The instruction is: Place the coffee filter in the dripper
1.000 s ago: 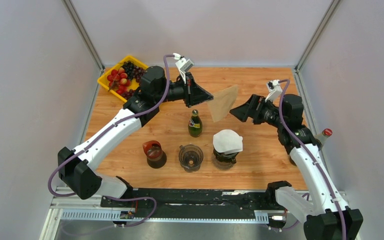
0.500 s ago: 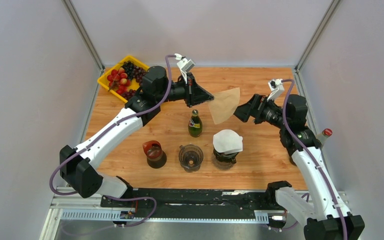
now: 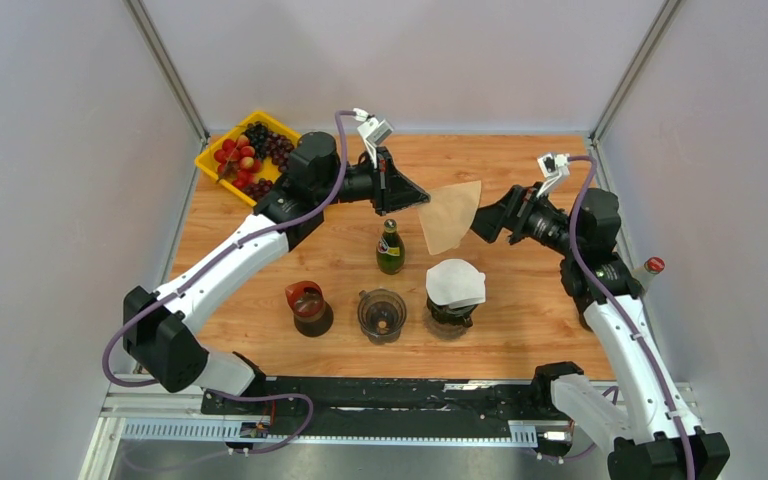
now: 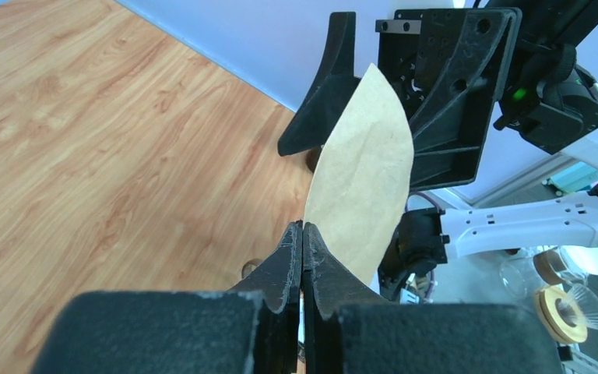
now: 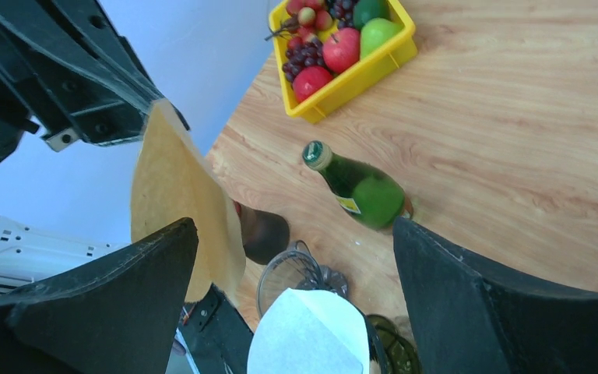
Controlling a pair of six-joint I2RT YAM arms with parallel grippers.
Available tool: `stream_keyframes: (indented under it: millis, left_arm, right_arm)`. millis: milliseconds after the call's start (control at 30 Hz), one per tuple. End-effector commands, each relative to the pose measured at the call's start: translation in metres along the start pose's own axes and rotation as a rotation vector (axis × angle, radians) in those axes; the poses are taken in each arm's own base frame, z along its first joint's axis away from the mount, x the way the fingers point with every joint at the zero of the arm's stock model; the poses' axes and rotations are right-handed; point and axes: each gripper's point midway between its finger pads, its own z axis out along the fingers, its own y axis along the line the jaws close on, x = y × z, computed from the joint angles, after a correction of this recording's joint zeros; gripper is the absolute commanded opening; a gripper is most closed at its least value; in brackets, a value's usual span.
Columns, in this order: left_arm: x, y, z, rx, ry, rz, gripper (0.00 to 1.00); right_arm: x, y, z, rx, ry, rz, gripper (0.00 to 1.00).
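Observation:
My left gripper (image 3: 418,200) is shut on one corner of a brown paper coffee filter (image 3: 448,214) and holds it in the air above the table. The filter also shows in the left wrist view (image 4: 362,179) and the right wrist view (image 5: 173,195). My right gripper (image 3: 480,220) is open, its fingers at the filter's far edge, one finger (image 5: 117,304) beside the paper. A clear glass dripper (image 3: 381,313) stands near the front. A white filter (image 3: 455,282) sits on a dark dripper at its right.
A green bottle (image 3: 390,248) stands under the held filter. A dark red-topped cup (image 3: 309,306) is left of the glass dripper. A yellow tray (image 3: 212,158) of fruit sits at the back left corner. A red-capped bottle (image 3: 649,268) stands at the right edge.
My right gripper has moved up and slightly right. My left gripper has barely moved and still holds the filter.

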Motion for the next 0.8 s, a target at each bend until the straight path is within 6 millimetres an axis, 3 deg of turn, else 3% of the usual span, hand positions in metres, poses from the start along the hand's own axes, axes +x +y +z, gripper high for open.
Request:
stream_keyframes:
  millis: [0,267,600,767]
  left_arm:
    - [-0.016,-0.017,0.002,0.084,-0.029,0.023,0.0]
    - [-0.011,-0.02,0.007,0.121,-0.015,0.006,0.0]
    - [-0.01,-0.019,0.009,0.119,-0.015,-0.005,0.0]
    - [-0.011,-0.019,0.008,0.112,-0.019,-0.007,0.01]
  right_arm:
    - [-0.025,0.034,-0.001,-0.148,-0.096,-0.063,0.97]
    - [-0.03,0.05,0.006,-0.236,-0.124,-0.073,0.85]
    - [-0.019,0.07,0.012,-0.31,-0.085,-0.068,0.44]
    - [-0.018,0.07,0.013,-0.3,-0.083,-0.059,0.26]
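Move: Some 5 cm left of the open right hand and about 3 cm above it, roughly 1 cm back, is the middle of the brown filter. The left hand holds it, its middle about 3 cm right and 2 cm back of that hand, 1 cm lower. From the right hand, the dripper with its white filter lies about 8 cm back, 2 cm left and 15 cm below; the green bottle about 5 cm ahead, 12 cm left and 22 cm lower. Rising first and then swinging left, about 4 cm each way, the right hand goes to the brown filter's free side, tipping up and turning some 10 degrees counter-clockwise as its left side lifts. From wide open its fingers close to about a third, around the paper's edge. The left hand keeps its pinch and eases about 1 cm right and slightly back. ##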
